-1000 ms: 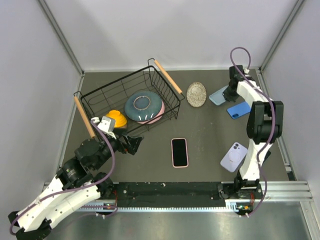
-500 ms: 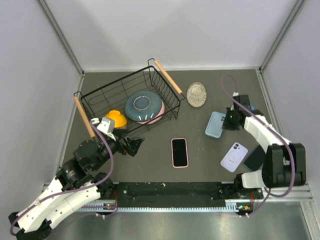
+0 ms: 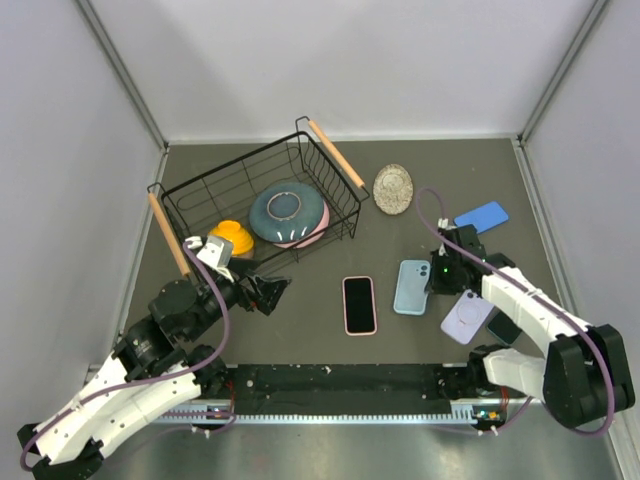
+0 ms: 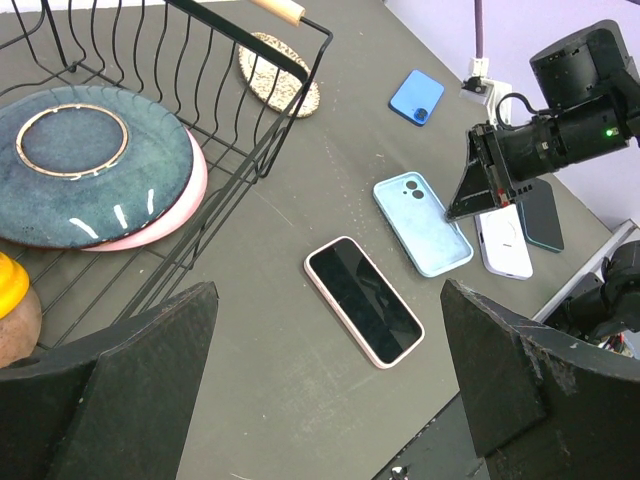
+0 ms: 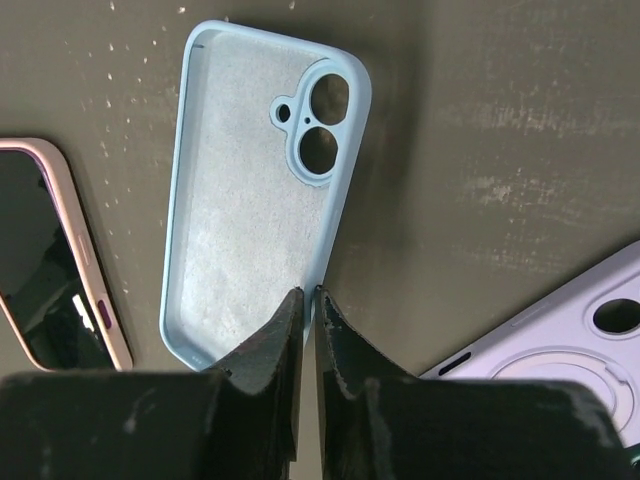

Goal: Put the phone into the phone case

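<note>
The phone [image 3: 359, 304], black-screened with a pink edge, lies face up at the table's middle front; it also shows in the left wrist view [image 4: 365, 300] and the right wrist view [image 5: 50, 260]. A light blue phone case [image 3: 411, 286] rests hollow side up just right of it, camera holes at the far end [image 5: 260, 220]. My right gripper [image 5: 308, 292] is shut on the case's right rim, low over the table [image 3: 432, 287]. My left gripper [image 4: 330, 400] [image 3: 262, 290] hangs open and holds nothing, left of the phone near the basket.
A wire basket [image 3: 330, 185] at back left holds a blue plate [image 3: 288, 212] and an orange piece [image 3: 232, 236]. A round speckled coaster [image 3: 393, 188] lies behind the phone. A blue phone [image 3: 481, 217], a lilac case [image 3: 466, 315] and a dark phone [image 3: 505, 325] lie right.
My right arm has swept from the back right corner down to the middle, bringing the light blue case beside the phone. The left arm has barely moved.
</note>
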{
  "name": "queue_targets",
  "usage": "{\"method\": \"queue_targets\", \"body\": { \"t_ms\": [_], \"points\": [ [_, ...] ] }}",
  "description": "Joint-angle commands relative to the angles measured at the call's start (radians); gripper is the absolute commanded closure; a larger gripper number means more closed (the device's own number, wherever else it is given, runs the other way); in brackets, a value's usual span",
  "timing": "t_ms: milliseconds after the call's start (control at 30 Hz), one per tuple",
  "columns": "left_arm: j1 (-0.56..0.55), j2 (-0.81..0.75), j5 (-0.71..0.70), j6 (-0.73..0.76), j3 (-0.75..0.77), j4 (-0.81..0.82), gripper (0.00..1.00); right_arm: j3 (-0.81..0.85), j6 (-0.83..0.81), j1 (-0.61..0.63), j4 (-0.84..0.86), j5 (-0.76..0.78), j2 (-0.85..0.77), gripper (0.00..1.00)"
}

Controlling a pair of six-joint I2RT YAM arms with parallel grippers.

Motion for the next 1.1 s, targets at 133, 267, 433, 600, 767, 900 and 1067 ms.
{"method": "queue_targets", "body": {
  "t_ms": [133, 267, 433, 600, 767, 900, 1067],
  "points": [
    [0.001, -0.002, 0.002, 0.006, -0.004, 0.05, 0.01, 0.017, 0.043, 0.026, 0.034, 0.052, 0.02, 0.88],
    [0.001, 0.0, -0.001, 0.008, -0.004, 0.052, 0.01, 0.04, 0.117, 0.026, 0.007, 0.164, -0.008, 0.6],
    [0.001, 0.003, 0.0, 0.009, -0.004, 0.047, 0.01, 0.114, 0.272, 0.026, -0.131, 0.34, -0.037, 0.36],
    [0.001, -0.009, -0.011, 0.008, -0.002, 0.041, 0.01, 0.183, 0.398, 0.022, -0.303, 0.509, -0.037, 0.14],
    [0.001, -0.011, -0.007, 0.008, -0.001, 0.044, 0.01, 0.218, 0.382, -0.069, -0.346, 0.581, -0.008, 0.03],
    [0.001, -0.009, -0.003, 0.008, -0.002, 0.046, 0.01, 0.238, 0.382, -0.191, -0.346, 0.644, 0.0, 0.01],
    [0.001, -0.006, 0.017, 0.006, -0.009, 0.058, 0.01, 0.38, 0.266, -0.257, -0.265, 0.667, 0.113, 0.01]
  ]
}}
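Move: About 4 cm to the left of the right hand and 2 cm farther out lies the middle of the light-blue phone case, open side up, its right-hand edge still between the fingers, hardly 1 cm below. From this hand the lilac case is some 10 cm right and 7 cm back, the pink-cased phone 18 cm left and 5 cm back, the black phone 20 cm right and 7 cm back. From the left hand, the light-blue case lies roughly 35 cm right, 6 cm forward and 22 cm below. Easing the pinched right edge of the light-blue case down by under 1 cm, the right fingers spread wide and let go. The hand then swings away to the right about 14 cm, climbing some 5 cm and turning clockwise roughly 45 degrees as its left side dips, towards the black phone and lilac case. ##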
